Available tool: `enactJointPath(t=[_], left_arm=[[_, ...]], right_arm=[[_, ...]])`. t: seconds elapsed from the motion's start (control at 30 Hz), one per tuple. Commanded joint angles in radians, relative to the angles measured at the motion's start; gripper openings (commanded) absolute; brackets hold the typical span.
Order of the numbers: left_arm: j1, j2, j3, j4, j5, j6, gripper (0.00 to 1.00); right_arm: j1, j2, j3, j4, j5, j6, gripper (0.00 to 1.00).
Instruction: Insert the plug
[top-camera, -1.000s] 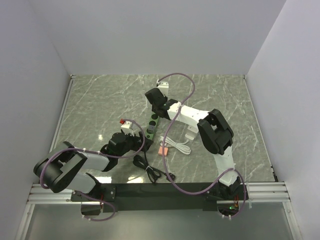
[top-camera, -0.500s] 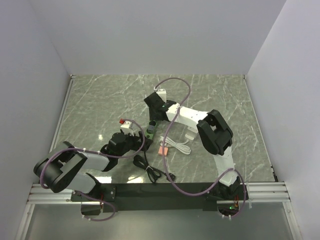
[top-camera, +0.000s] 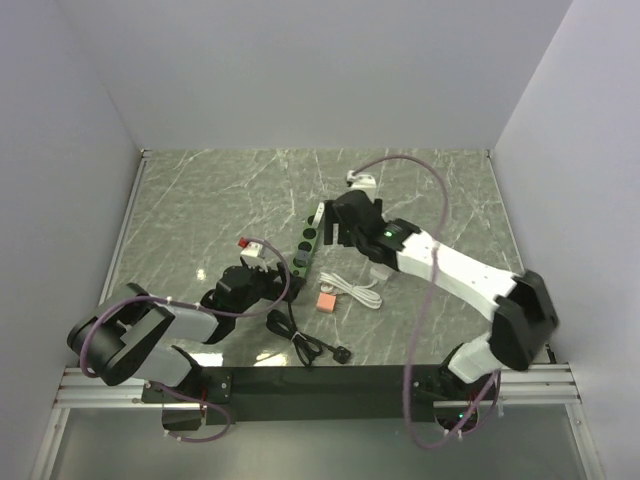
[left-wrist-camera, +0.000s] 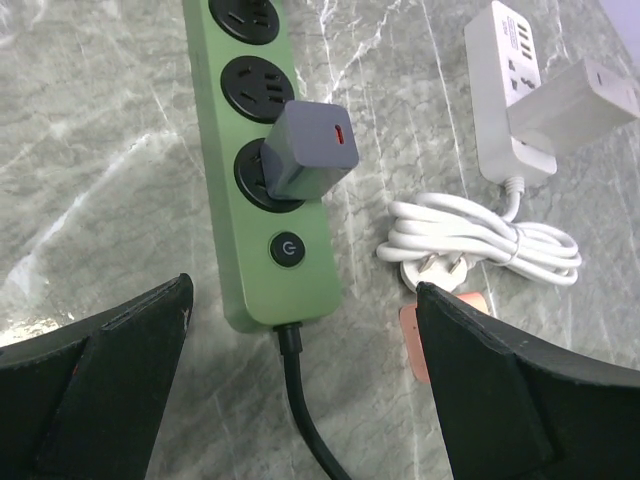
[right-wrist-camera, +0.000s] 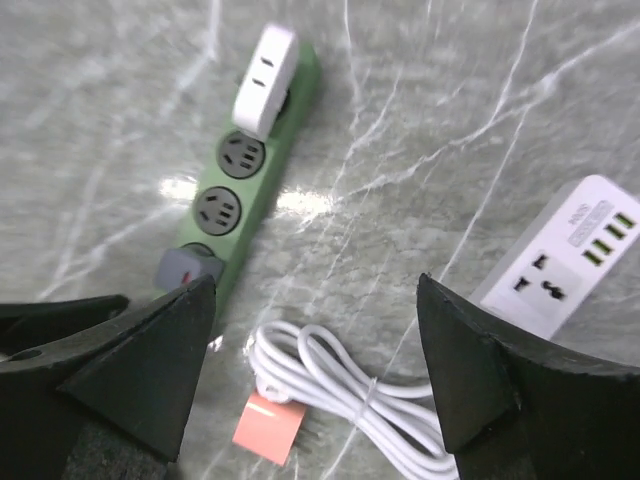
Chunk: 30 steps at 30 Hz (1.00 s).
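A green power strip (top-camera: 308, 243) lies mid-table, also in the left wrist view (left-wrist-camera: 215, 150) and the right wrist view (right-wrist-camera: 262, 188). A white plug (right-wrist-camera: 263, 80) sits in the strip's far-end socket, leaning a little, seen from above as the white plug (top-camera: 317, 214). A grey plug (left-wrist-camera: 310, 150) sits in the socket beside the switch. My right gripper (right-wrist-camera: 315, 282) hangs open above the table, to the right of the strip, holding nothing. My left gripper (left-wrist-camera: 302, 290) is open and empty over the strip's switch end, above the black cord (left-wrist-camera: 300, 410).
A white multi-socket strip (left-wrist-camera: 510, 80) with a white block plugged in lies right of the green one. Its coiled white cable (right-wrist-camera: 330, 380) and a pink block (right-wrist-camera: 268, 428) lie between. The black cord loops toward the near edge (top-camera: 310, 345).
My right gripper opened, let go of the white plug at the strip's far end, and drew back to the right. The left arm stayed still.
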Motion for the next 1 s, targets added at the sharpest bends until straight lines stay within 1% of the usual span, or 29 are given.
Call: enactJointPath(t=[0.0, 0.1, 0.13, 0.17, 0.2, 0.23, 0.27, 0.3, 0.33, 0.37, 0.4, 0.43, 0.47, 0.5, 0.67, 0.83, 0.9, 0.97], left_arm=[[-0.026, -0.044, -0.023, 0.078, -0.038, 0.051, 0.99], [-0.106, -0.128, -0.027, 0.035, -0.17, 0.087, 1.0], [-0.158, -0.148, -0.027, 0.023, -0.202, 0.091, 0.99], [-0.184, -0.164, -0.029, 0.005, -0.231, 0.092, 0.99], [-0.21, -0.188, -0.029, -0.003, -0.289, 0.086, 0.98], [-0.271, -0.194, -0.027, -0.012, -0.318, 0.084, 0.98], [-0.305, -0.196, -0.02, -0.024, -0.361, 0.083, 0.98], [-0.339, -0.188, -0.008, -0.066, -0.442, 0.078, 0.98], [-0.373, -0.178, 0.008, -0.098, -0.49, 0.075, 0.98], [-0.434, -0.162, 0.052, -0.121, -0.527, 0.077, 0.98], [-0.457, -0.117, 0.084, -0.197, -0.6, 0.077, 0.98], [-0.5, -0.089, 0.119, -0.234, -0.631, 0.074, 0.97], [-0.519, -0.057, 0.185, -0.267, -0.661, 0.068, 0.97], [-0.537, 0.009, 0.209, -0.294, -0.688, 0.048, 0.97], [-0.597, 0.186, 0.339, -0.4, -0.763, -0.009, 0.98], [-0.625, 0.264, 0.433, -0.477, -0.807, -0.024, 0.98], [-0.631, 0.289, 0.45, -0.512, -0.825, -0.034, 0.98], [-0.635, 0.293, 0.453, -0.514, -0.827, -0.038, 0.97]], right_arm=[[0.006, -0.162, -0.082, 0.105, 0.0, -0.018, 0.88], [0.004, -0.257, -0.139, 0.119, 0.021, -0.018, 0.88], [0.004, -0.278, -0.151, 0.124, 0.027, -0.016, 0.88], [0.003, -0.299, -0.178, 0.128, 0.035, -0.015, 0.88], [0.003, -0.336, -0.194, 0.145, 0.032, -0.016, 0.88], [-0.002, -0.351, -0.208, 0.154, 0.027, -0.016, 0.88], [-0.002, -0.365, -0.229, 0.164, 0.024, -0.016, 0.89], [-0.003, -0.39, -0.24, 0.176, 0.017, -0.018, 0.88], [-0.005, -0.396, -0.246, 0.179, 0.013, -0.019, 0.89], [-0.005, -0.405, -0.26, 0.181, 0.013, -0.021, 0.89], [-0.006, -0.42, -0.268, 0.188, 0.01, -0.021, 0.88], [-0.006, -0.427, -0.277, 0.194, 0.007, -0.021, 0.88], [-0.006, -0.434, -0.294, 0.2, 0.0, -0.022, 0.89], [-0.008, -0.449, -0.301, 0.216, -0.006, -0.024, 0.89], [-0.016, -0.488, -0.349, 0.242, -0.042, -0.037, 0.89], [-0.031, -0.531, -0.384, 0.259, -0.077, -0.054, 0.89], [-0.042, -0.549, -0.395, 0.262, -0.085, -0.062, 0.88], [-0.054, -0.566, -0.412, 0.27, -0.097, -0.067, 0.89]])
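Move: The pink adapter lies about 10 cm to the right of the open left hand, some 4 cm back and 5 cm below. From that hand, the grey plug on the green strip stands about 6 cm ahead and 4 cm to the right, 1 cm lower, and the white cable coil 15 cm to the right and 1 cm back, 5 cm lower. From the empty right hand, the pink adapter is roughly 11 cm back, 3 cm left and 15 cm down, and the white plug 10 cm ahead, 6 cm left and 10 cm down. The left hand leaves the cord end of the green strip in an arc, lifting about 4 cm as it draws back, then swinging right and sinking towards the pink adapter, for some 10 cm right and 5 cm back in all, while its left side rolls up some 25 degrees and its wide-open fingers come to straddle the adapter without closing. Meanwhile the right hand, already clear of the white plug and open, keeps retreating about 5 cm each up, back and right, its fingers tilting up. ##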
